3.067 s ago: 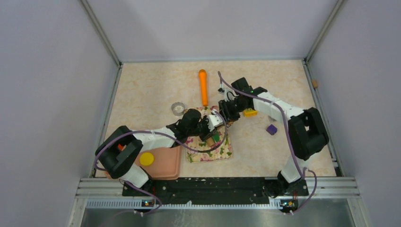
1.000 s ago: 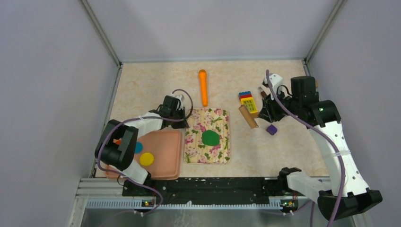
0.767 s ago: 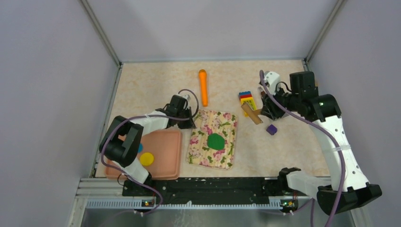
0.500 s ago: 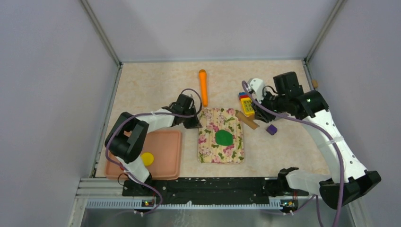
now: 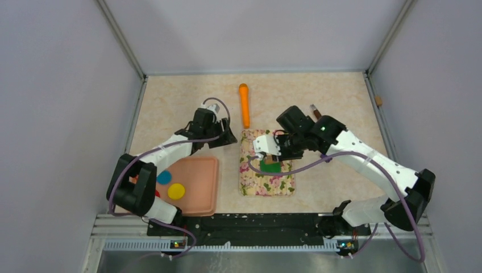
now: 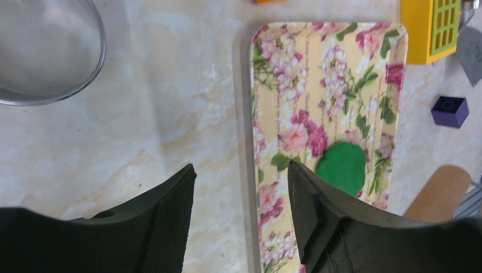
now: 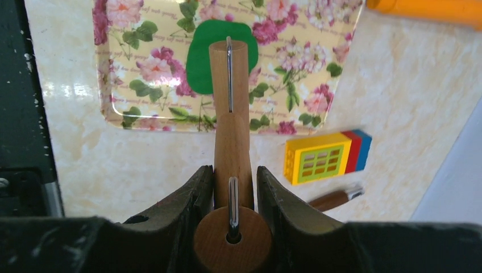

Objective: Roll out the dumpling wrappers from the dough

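The dark green dough (image 5: 271,166) lies as a flattened oval on the floral mat (image 5: 267,183), also seen in the left wrist view (image 6: 341,168). My right gripper (image 7: 233,170) is shut on a wooden roller (image 7: 230,114), whose far end sits over the dough (image 7: 199,57); from above it hovers over the mat (image 5: 271,153). My left gripper (image 6: 241,170) is open by the mat's left edge (image 6: 256,114), touching nothing, at the mat's far left corner (image 5: 221,133). Blue (image 5: 164,177) and yellow (image 5: 176,191) dumpling wrappers lie on the pink tray (image 5: 199,170).
An orange stick (image 5: 244,105) lies beyond the mat. A glass ring (image 6: 45,51) sits left of the mat. A yellow, red and blue block (image 7: 327,156), a purple block (image 6: 449,111) and a brown-handled tool (image 7: 335,199) lie right of the mat.
My left gripper slid the mat to the right, then opened and let it go. My right arm swung in from the right, bringing the roller over the dough.
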You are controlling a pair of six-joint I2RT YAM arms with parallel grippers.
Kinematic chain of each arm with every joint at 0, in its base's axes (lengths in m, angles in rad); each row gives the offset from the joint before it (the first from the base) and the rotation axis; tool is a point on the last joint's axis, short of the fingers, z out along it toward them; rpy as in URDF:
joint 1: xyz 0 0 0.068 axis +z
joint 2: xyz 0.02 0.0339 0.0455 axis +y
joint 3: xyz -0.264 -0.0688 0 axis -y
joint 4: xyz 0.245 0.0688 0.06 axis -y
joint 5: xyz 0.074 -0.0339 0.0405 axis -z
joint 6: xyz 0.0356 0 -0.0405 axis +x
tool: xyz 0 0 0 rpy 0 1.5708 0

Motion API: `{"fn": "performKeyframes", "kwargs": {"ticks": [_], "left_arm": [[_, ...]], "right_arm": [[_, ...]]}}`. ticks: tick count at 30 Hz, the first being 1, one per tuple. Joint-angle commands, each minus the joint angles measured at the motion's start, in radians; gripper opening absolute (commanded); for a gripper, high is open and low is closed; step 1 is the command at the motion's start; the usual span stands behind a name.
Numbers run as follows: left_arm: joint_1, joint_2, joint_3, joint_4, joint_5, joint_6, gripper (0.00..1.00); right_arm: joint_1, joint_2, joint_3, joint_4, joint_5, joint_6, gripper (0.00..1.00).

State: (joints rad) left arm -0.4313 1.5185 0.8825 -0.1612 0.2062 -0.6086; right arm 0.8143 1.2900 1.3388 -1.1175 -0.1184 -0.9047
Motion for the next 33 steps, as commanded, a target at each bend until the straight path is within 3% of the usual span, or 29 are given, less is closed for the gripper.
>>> {"fn": "performKeyframes", "kwargs": {"ticks": [1,5,7,10,22,27,31,33], "left_arm": [[0.025,-0.085,-0.102,0.051,0.078,0.105,0.61],[0.025,-0.105,-0.194,0.136,0.183,0.072,0.52],[0.024,-0.095,-0.219,0.186,0.197,0.054,0.56],[0.023,-0.058,-0.201,0.202,0.179,0.049,0.57],[-0.002,0.147,-0.100,0.256,0.223,0.005,0.36],[-0.027,0.196,-0.064,0.229,0.206,0.001,0.22],[-0.026,0.209,-0.062,0.211,0.164,-0.011,0.00],[-0.027,0.208,-0.065,0.212,0.158,-0.013,0.00]], "right_arm": [[0.073,0.051,-0.010,0.114,0.066,-0.130,0.00],[0.098,0.081,-0.028,0.156,0.072,-0.129,0.00],[0.104,0.086,-0.052,0.182,0.074,-0.125,0.00],[0.111,0.093,-0.095,0.222,0.090,-0.121,0.00],[0.112,0.129,-0.167,0.305,0.103,-0.125,0.00],[0.111,0.150,-0.218,0.320,0.066,-0.120,0.00],[0.111,0.145,-0.314,0.338,0.041,-0.116,0.00],[0.111,0.144,-0.367,0.350,0.041,-0.130,0.00]]}}
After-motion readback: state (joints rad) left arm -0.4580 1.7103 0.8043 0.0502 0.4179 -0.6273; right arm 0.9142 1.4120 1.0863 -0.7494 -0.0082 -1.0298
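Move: For the right hand, which holds the roller, the green dough is about 4 cm ahead, 8 cm left and 19 cm below; the yellow toy block stands roughly 21 cm ahead and 3 cm right. The flowered tray's middle is about 7 cm back, 14 cm right and 7 cm below the left hand, the dough about 8 cm back and 15 cm right; the orange stick's middle lies about 17 cm ahead and 5 cm right. Down about 8 cm and some 4 cm left, slightly forward, the right hand brings the roller onto the forward side of the dough, keeping its grip on the handle. Meanwhile the left hand draws back about 5 cm while sinking, shuts its part-open fingers, then sweeps right and slightly forward, still lowering, until the closed tips meet the tray's left edge. ##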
